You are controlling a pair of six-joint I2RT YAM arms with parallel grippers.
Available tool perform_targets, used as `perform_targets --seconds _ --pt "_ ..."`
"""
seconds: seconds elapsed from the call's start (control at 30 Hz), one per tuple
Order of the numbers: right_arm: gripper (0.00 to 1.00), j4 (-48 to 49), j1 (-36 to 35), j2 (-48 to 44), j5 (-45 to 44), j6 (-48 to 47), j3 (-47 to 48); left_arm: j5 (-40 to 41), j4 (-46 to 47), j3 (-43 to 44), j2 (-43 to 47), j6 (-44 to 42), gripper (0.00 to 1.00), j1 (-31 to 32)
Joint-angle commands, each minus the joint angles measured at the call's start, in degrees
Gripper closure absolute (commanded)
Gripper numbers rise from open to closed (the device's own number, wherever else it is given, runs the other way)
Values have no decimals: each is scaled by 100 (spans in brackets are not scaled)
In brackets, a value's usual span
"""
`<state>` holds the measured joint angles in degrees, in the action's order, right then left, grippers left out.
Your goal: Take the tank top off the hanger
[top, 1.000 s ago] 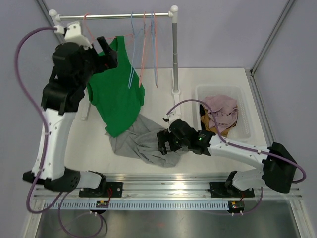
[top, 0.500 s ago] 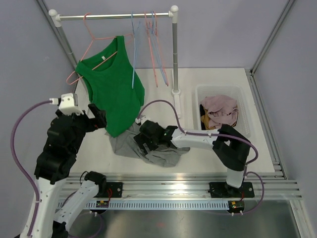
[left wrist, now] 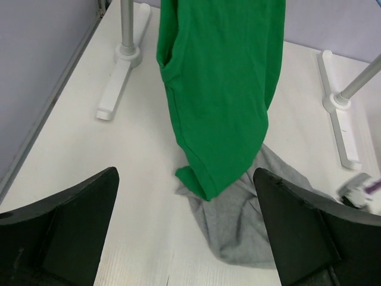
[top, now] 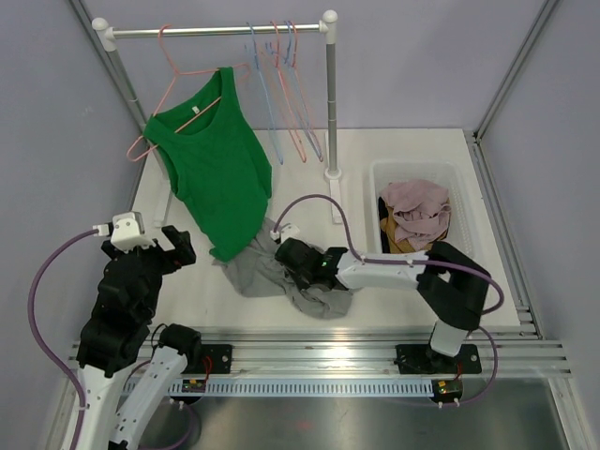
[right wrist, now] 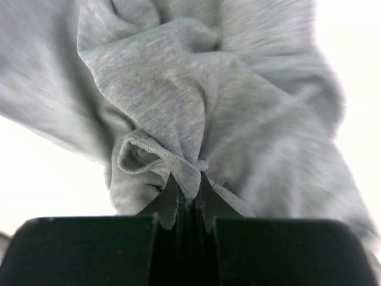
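Note:
The green tank top (top: pixel 211 169) hangs on a pink hanger (top: pixel 180 75) at the left end of the rail, its hem reaching the table; in the left wrist view the tank top (left wrist: pixel 220 89) fills the upper middle. A grey garment (top: pixel 251 270) lies crumpled below its hem. My right gripper (top: pixel 291 261) is shut on a fold of that grey garment (right wrist: pixel 178 89), the jaws (right wrist: pixel 187 186) pinching the cloth. My left gripper (top: pixel 178 247) hovers open at the near left, apart from the tank top, with nothing between its fingers (left wrist: pixel 184 179).
A white bin (top: pixel 461 180) with pink and mustard clothes stands at the right. Several bare blue and pink hangers (top: pixel 286 84) hang on the rail (top: pixel 216 30). The rack's right post (top: pixel 331 94) and white feet (left wrist: pixel 116 83) stand on the table.
My left arm has dropped away from the hanger to the near left, still open. My right gripper slid left over the grey garment and shut on a fold of it.

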<state>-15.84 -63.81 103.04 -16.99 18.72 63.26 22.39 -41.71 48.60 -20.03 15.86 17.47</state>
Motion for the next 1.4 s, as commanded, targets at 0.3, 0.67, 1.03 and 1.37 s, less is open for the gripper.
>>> perform_targets --seconds 0.3,0.67,1.03,1.37 --pt "100 -2353 -44 -3176 -2589 185 1352 477 322 -70 201 5 1 -156" --pt "100 -3804 184 -3484 -4400 -430 3507 591 339 -96 272 49 1 -244" --pt "100 -3716 2275 -3143 -3443 -1221 4633 503 366 -105 281 40 1 -288" --pt "100 -3208 5104 -2404 -474 -466 2976 521 374 -123 307 49 1 -288"
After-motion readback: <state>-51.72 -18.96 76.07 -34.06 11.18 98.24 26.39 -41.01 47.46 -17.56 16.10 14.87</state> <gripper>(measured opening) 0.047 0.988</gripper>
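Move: The grey tank top lies crumpled on the table, already pinched in the right hand; the white basket it is bound for is about 31 cm to that hand's right and 18 cm farther out, at nearly the same height. The foot of the rack's right post is some 27 cm ahead and 8 cm right, while the green tank top hangs around 17 cm ahead, 19 cm left and 22 cm up. From the left hand the basket is roughly 57 cm right, 21 cm ahead and 24 cm below. The grey tank top, still pinched in the shut right fingers, is hoisted steeply about 40 cm off the table and swung right, then right and forward over the white basket, where the hand begins to sink. On the way the wrist turns some 50 degrees clockwise and tips the fingers up towards level, easing partly back down at the end. ##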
